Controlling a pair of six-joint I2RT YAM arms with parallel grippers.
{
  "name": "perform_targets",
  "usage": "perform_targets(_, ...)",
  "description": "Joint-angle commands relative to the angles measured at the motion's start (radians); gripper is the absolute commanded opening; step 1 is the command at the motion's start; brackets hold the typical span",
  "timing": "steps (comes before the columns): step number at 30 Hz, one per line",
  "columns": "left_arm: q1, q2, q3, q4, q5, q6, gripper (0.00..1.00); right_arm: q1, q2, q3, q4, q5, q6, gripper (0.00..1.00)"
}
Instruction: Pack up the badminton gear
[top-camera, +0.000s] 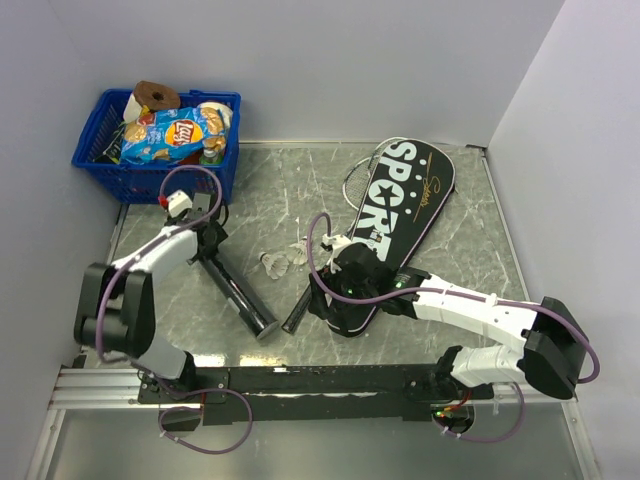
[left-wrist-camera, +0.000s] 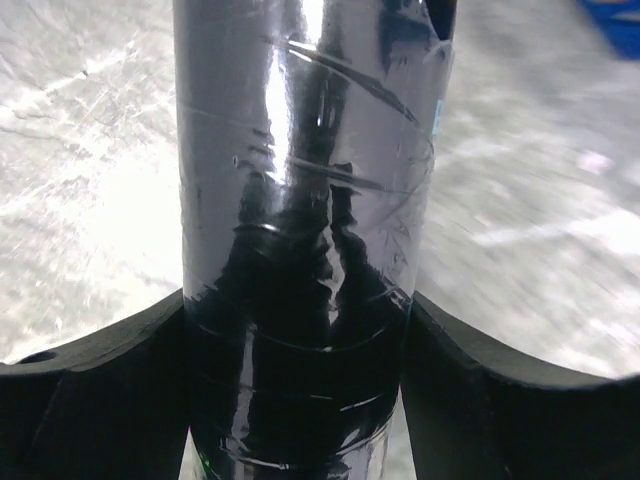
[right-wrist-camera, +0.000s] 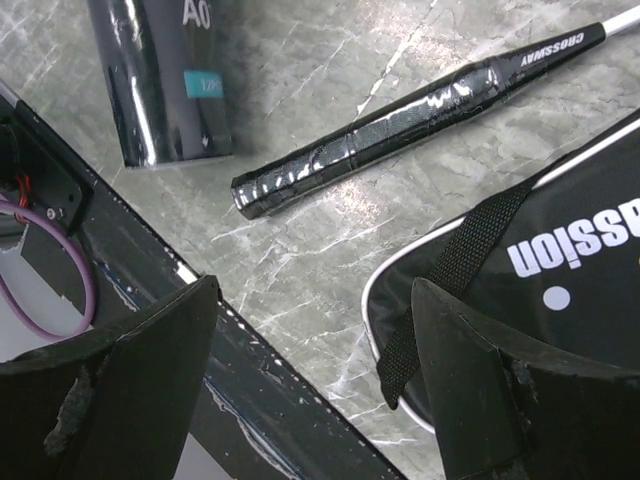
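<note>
The long dark tube (top-camera: 240, 295) lies slantwise on the marble table, left of centre. My left gripper (top-camera: 212, 243) is at its far end, and in the left wrist view both fingers press against the glossy tube (left-wrist-camera: 300, 200), so that gripper (left-wrist-camera: 298, 310) is shut on it. The black bag (top-camera: 400, 210) lettered SPORT lies diagonally at centre right, with one white racket head (top-camera: 362, 172) showing at its far end. A black racket handle (right-wrist-camera: 400, 120) lies beside the bag's narrow end. My right gripper (right-wrist-camera: 315, 300) hovers open over that narrow end, near the bag's strap (right-wrist-camera: 450, 270).
A blue basket (top-camera: 110, 165) with a crisp packet and other items stands at the back left. Two white shuttlecocks (top-camera: 275, 263) lie between tube and bag. The black mounting rail (right-wrist-camera: 250, 370) runs along the near edge. Walls close in at the back and right.
</note>
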Motion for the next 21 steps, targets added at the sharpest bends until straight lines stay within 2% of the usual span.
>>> perform_targets(1, -0.065, -0.131, 0.038, -0.055, -0.065, 0.057, 0.27, 0.005, -0.033, 0.025, 0.025, -0.006, 0.023, 0.84)
perform_targets(4, -0.103, -0.203, 0.055, -0.107, -0.106, 0.089, 0.27, 0.007, -0.047, 0.029, 0.018, -0.011, 0.030, 0.84)
perform_targets(8, -0.137, -0.321, 0.067, -0.133, -0.083, 0.169, 0.27, 0.007, -0.065, 0.045, -0.008, -0.008, 0.026, 0.84)
perform_targets(14, -0.177, -0.496, 0.058, -0.088, 0.064, 0.373, 0.31, 0.007, -0.128, 0.150, -0.142, 0.049, -0.034, 0.84)
perform_targets(21, -0.237, -0.584, 0.090, -0.084, 0.274, 0.621, 0.32, 0.002, -0.248, 0.242, -0.270, 0.174, -0.102, 0.85)
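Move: The left hand already grips the black shuttlecock tube near its far end; the tube's middle is about 8 cm back, 8 cm to the right and 2 cm lower. The two shuttlecocks lie some 22 cm to the left hand's right and 4 cm back, and the blue basket about 20 cm ahead and 8 cm left. For the empty right hand, the tube's middle is about 25 cm left, 10 cm ahead; the racket handle lies 5 cm left, 4 cm ahead and 12 cm below. Keeping its pinch around the shuttlecock tube, the left hand lifts it quickly about 16 cm, drawing it right and back away from the basket while turning clockwise some 30 degrees and tipping the fingers up. The right hand, open and empty, hangs almost still, then rises about 9 cm above the racket handle and the end of the bag. ##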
